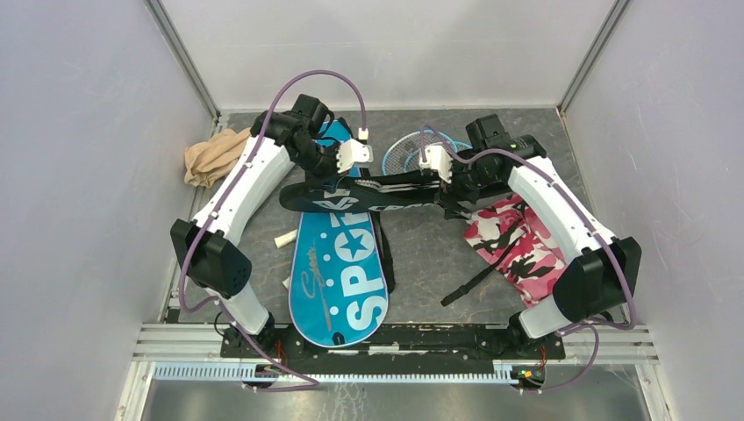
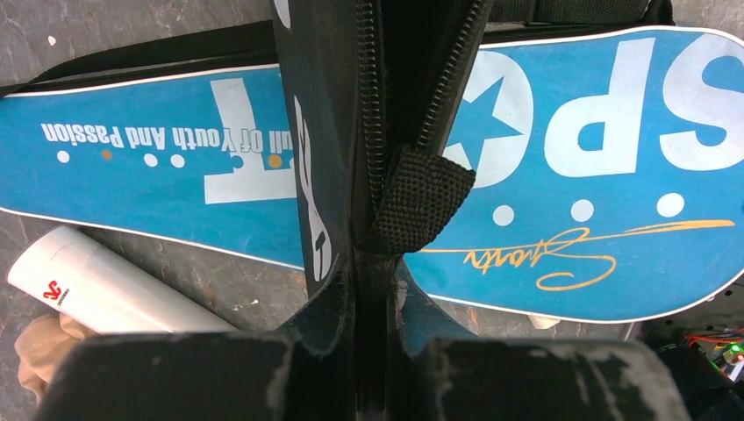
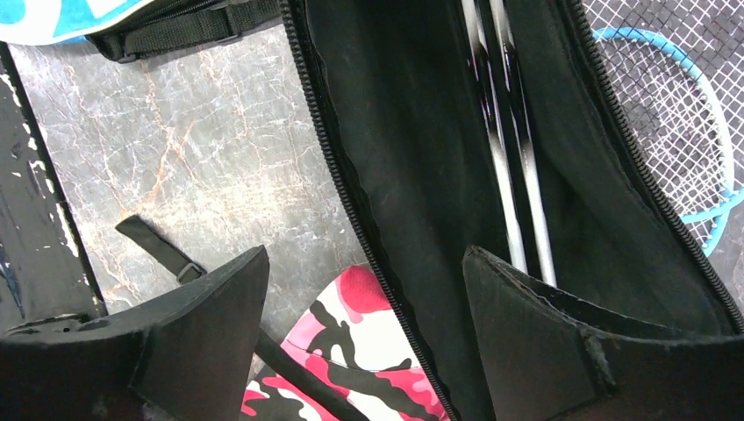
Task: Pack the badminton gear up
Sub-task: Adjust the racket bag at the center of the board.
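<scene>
The black cover (image 1: 333,200) hangs above the table between both arms, unzipped. My left gripper (image 2: 375,272) is shut on the black cover (image 2: 333,105) at its zip edge, just under a woven tab. My right gripper (image 3: 364,254) is open astride the other zip edge. One finger (image 3: 535,342) is inside the cover and the other is outside. Two racket shafts (image 3: 504,132) lie inside the cover. Two other rackets, one blue-framed (image 3: 693,132), lie at the back (image 1: 405,149). The blue SPORT cover (image 1: 342,272) lies flat below. A white tube (image 2: 105,285) rests beside it.
A pink camouflage bag (image 1: 518,241) with a black strap lies under my right arm. A tan cloth bundle (image 1: 215,156) sits at the back left corner. Walls close in the left, right and back sides. The arm bases and a rail run along the near edge.
</scene>
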Robot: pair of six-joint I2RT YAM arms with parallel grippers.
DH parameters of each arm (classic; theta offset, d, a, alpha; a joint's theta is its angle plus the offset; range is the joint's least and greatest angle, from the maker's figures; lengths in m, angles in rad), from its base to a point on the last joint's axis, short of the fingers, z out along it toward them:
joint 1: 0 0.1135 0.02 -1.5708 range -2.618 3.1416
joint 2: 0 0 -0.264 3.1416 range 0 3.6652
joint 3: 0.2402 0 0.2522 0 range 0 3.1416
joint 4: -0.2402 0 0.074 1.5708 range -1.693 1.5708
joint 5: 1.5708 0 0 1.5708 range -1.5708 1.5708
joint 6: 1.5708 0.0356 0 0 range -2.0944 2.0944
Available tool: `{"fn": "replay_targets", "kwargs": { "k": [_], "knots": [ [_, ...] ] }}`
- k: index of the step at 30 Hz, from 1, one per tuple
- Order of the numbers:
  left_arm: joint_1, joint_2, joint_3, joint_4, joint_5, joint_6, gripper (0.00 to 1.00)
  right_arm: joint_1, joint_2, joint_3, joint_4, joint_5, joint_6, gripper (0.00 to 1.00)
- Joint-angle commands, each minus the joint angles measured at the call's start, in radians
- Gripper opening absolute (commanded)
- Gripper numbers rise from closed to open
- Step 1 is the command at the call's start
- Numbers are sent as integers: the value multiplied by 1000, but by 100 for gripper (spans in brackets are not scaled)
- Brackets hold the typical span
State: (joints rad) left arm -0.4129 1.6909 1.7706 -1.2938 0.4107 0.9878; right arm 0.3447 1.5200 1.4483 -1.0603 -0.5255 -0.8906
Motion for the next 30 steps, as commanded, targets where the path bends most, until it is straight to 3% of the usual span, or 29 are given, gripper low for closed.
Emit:
{"fn": "replay_targets", "kwargs": {
  "k": [1, 6, 12, 16, 22, 30],
  "knots": [
    [-8, -7, 51, -8, 151, -57, 5, -1, 7, 10, 12, 5, -64, 86],
    [-7, -1, 66, -9, 155, -66, 5, 0, 53, 13, -20, -5, -100, 68],
    [-8, 8, 88, -27, 162, -58, 9, 0, 65, 2, -24, 10, -108, 28],
    [-7, 13, 76, -45, 133, -24, 18, 0, 54, 18, -34, -4, -109, 1],
    [-7, -4, 15, -47, 137, 51, 36, 0, 40, -22, -37, -23, -119, 0],
    [-9, -9, -16, -35, 149, 64, 44, 0, 6, -138, -2, -59, -117, 0]
  ]
}}
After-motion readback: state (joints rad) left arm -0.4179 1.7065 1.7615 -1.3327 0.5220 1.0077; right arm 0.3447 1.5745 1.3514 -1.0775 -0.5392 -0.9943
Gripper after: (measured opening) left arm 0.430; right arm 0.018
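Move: The racket bag hangs crosswise, its open mouth up; its near zipper edge runs between the right hand's open fingers, about 3 cm below them. From that hand the blue-rimmed rackets lie about 10 cm ahead and 3 cm left, and the camo bag 11 cm back and 18 cm right, both some 15 cm down. The left hand already grips the bag's left end; the edge is about 24 cm right of it, 4 cm back and 5 cm lower, while the blue bag's middle is 12 cm back, straight in line sideways and 17 cm down. The racket bag's near zipper edge is pinched by the right fingers, which shut from wide open as the hand sinks about 3 cm; keeping hold, that hand then draws down and back some 2 cm each way. The left hand, nearly still at first, opens its fingers partway to loosen its grip on the bag's end, easing about 2 cm back and slightly right. ##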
